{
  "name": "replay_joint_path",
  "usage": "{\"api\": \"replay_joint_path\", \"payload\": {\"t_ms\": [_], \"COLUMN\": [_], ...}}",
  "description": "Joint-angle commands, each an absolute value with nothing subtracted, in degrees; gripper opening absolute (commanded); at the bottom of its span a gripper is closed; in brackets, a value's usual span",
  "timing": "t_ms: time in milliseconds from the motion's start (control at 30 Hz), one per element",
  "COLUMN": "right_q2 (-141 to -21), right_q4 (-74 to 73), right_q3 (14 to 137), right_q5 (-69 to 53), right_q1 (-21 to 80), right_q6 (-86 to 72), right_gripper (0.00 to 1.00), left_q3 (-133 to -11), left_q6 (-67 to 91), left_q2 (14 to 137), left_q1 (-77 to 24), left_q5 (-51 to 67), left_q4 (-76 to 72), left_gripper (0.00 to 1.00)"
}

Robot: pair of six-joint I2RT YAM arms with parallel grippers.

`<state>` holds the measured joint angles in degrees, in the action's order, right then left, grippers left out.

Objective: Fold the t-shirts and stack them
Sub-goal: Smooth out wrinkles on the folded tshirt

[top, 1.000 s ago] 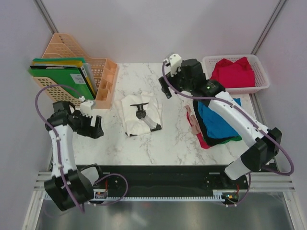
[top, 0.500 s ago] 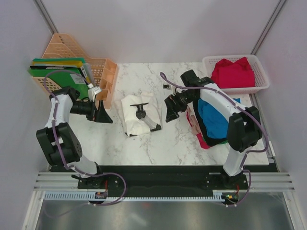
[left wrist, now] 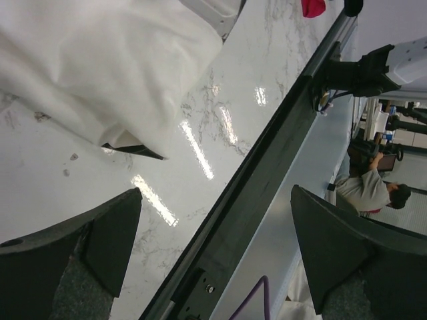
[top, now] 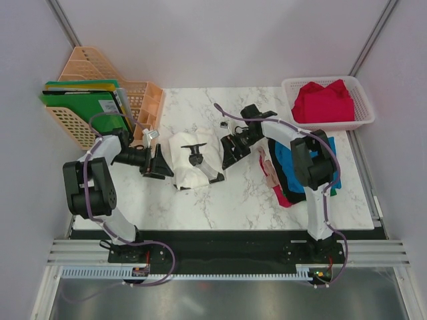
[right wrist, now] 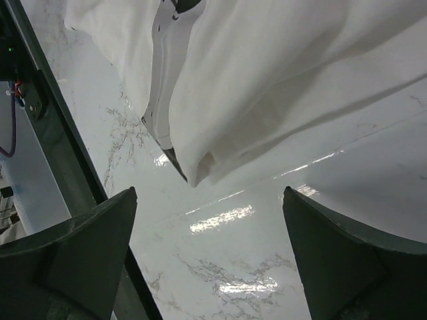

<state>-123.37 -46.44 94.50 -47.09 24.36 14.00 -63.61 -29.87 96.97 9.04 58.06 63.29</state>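
Observation:
A folded white t-shirt [top: 192,160] with a black print lies mid-table; its cloth fills the top of the left wrist view [left wrist: 100,73] and the right wrist view [right wrist: 267,80]. My left gripper [top: 163,167] stands open just left of it, low over the marble. On the shirt's right side my right gripper [top: 229,151] is open too, nothing between its fingers. A stack of folded t-shirts, blue [top: 303,167] on top over black, green and red, lies at the right. A red t-shirt [top: 324,101] sits in the white basket [top: 363,100].
A peach file rack [top: 143,100] holding green folders [top: 83,105] stands at the back left. A pale beige cloth [top: 267,168] lies beside the stack. The table's black front rail [top: 220,240] runs along the near edge.
Both arms have swung inward and down toward the white t-shirt, the left from near the file rack, the right from the back. Both grippers stayed open.

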Motion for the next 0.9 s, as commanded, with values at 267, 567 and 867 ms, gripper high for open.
{"api": "replay_joint_path", "payload": {"t_ms": [267, 567, 867], "right_q2": [-125.59, -127.09, -132.18], "right_q4": [-29.98, -28.3, -24.17], "right_q3": [92.99, 92.11, 92.99], "right_q5": [-47.2, -44.83, -50.09], "right_q1": [23.99, 23.99, 24.08], "right_q6": [5.54, 5.19, 0.01], "right_gripper": [0.98, 0.98, 0.98], "left_q3": [-64.6, -69.52, -75.5], "left_q6": [-17.32, -14.33, -12.92], "left_q2": [100.8, 110.56, 118.21], "left_q1": [10.46, 10.55, 10.28], "left_q5": [49.05, 46.67, 51.85], "left_q4": [50.01, 46.24, 45.97], "left_gripper": [1.0, 1.0, 1.0]}}
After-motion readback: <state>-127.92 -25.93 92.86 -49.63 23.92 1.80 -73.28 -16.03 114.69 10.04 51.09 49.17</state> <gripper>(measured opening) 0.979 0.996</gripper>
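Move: The folded white t-shirt lies between the hands: its middle is about 7 cm ahead, 9 cm right of and 9 cm below the left hand, and about 11 cm left, 1 cm ahead and 4 cm below the right hand. The orange basket stands some 27 cm ahead of the left hand and 17 cm to its left. The pile of coloured clothes is about 23 cm to the right of the right hand and 2 cm nearer the base. Bring the open left gripper forward about 8 cm beside the t-shirt's left edge, sinking some 7 cm on the way and then gliding on level just above the table, with a slight counter-clockwise turn. Meanwhile slide the open right gripper forward about 4 cm, easing left and a little lower against the shirt's right edge, turned slightly clockwise. ##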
